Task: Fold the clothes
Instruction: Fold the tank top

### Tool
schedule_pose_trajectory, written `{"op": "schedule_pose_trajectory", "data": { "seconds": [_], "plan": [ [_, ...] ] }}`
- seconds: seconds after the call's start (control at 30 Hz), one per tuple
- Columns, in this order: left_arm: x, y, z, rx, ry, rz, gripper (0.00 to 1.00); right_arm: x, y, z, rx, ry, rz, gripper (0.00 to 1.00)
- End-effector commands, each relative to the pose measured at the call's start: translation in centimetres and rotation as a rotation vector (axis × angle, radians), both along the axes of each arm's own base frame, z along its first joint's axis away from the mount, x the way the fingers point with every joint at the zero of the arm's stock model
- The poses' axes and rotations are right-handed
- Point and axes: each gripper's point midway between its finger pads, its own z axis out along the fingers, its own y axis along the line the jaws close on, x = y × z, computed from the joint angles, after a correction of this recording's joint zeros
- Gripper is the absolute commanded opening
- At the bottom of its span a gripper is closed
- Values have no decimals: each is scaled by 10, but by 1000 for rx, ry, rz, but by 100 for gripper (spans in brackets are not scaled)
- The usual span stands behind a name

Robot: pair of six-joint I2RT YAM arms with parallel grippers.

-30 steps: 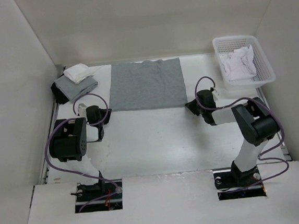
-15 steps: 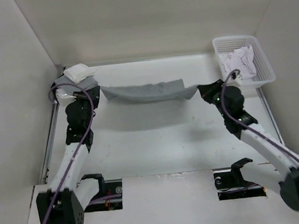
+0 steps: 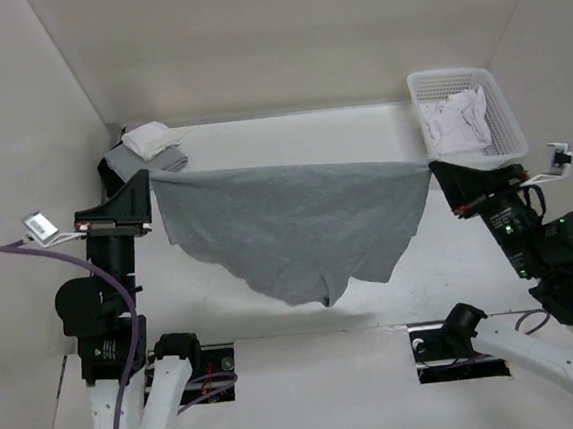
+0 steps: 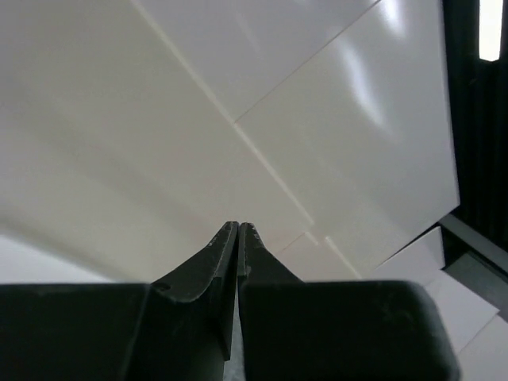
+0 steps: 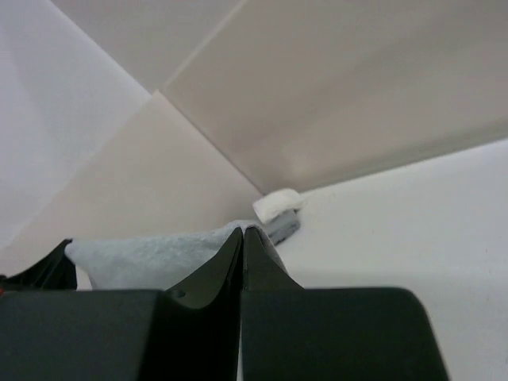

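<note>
The clothes, one plain mid-grey top [image 3: 297,224], hang stretched in the air between both arms, the rounded hem drooping toward the table. My left gripper [image 3: 146,179] is shut on the top's left upper corner; its jaws [image 4: 238,228] are pressed together and only wall shows beyond them in the left wrist view. My right gripper [image 3: 433,169] is shut on the right upper corner. In the right wrist view the grey fabric [image 5: 151,255] runs leftward from the closed tips [image 5: 242,232].
A stack of folded grey and black pieces [image 3: 151,158] topped by a white one [image 3: 154,138] sits at the table's back left corner, also seen as a folded stack [image 5: 278,210]. A white basket [image 3: 505,125] holding a white garment [image 3: 459,119] stands at the back right.
Both arms have risen from table level, lifting the grey top off the table. It went from lying flat, to sagging between the grippers, to hanging spread out in the air.
</note>
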Motion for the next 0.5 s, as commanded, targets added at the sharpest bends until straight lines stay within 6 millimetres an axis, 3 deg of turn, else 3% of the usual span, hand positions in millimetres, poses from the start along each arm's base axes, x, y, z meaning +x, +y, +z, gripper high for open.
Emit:
{"op": "schedule_pose_trajectory", "data": {
  "seconds": [0.0,0.1,0.17,0.3,0.47],
  "plan": [
    [31,-4,-77,57,260,0,0,19,14,-67,-159,174,-35,0],
    [51,-3,-131,68,391,10,0,37,34,-104,-196,244,-24,1],
    [76,0,-171,64,492,28,0,67,47,-129,-221,292,-30,1],
    [142,12,-237,32,632,96,0,153,65,-179,-191,409,10,0],
    [243,24,-308,51,797,182,0,271,76,-242,-185,575,21,0]
  ]
}}
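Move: Both hands still hold the tank top by its hem corners; it hangs neck end down, its middle some 22 cm to the left hand's right and 25 cm below it. The bare table patch lies about 15 cm ahead of both hands and 48 cm below, 22 cm to the left hand's right and 23 cm to the right hand's left. The folded clothes are roughly 36 cm ahead and 15 cm left of the left hand, 45 cm down; the white basket is 38 cm ahead and 27 cm right of the right hand, 43 cm down. Both hands, still pinching the hem, sweep down about 30 cm and forward 20 towards the table, fingers tipping downward. ##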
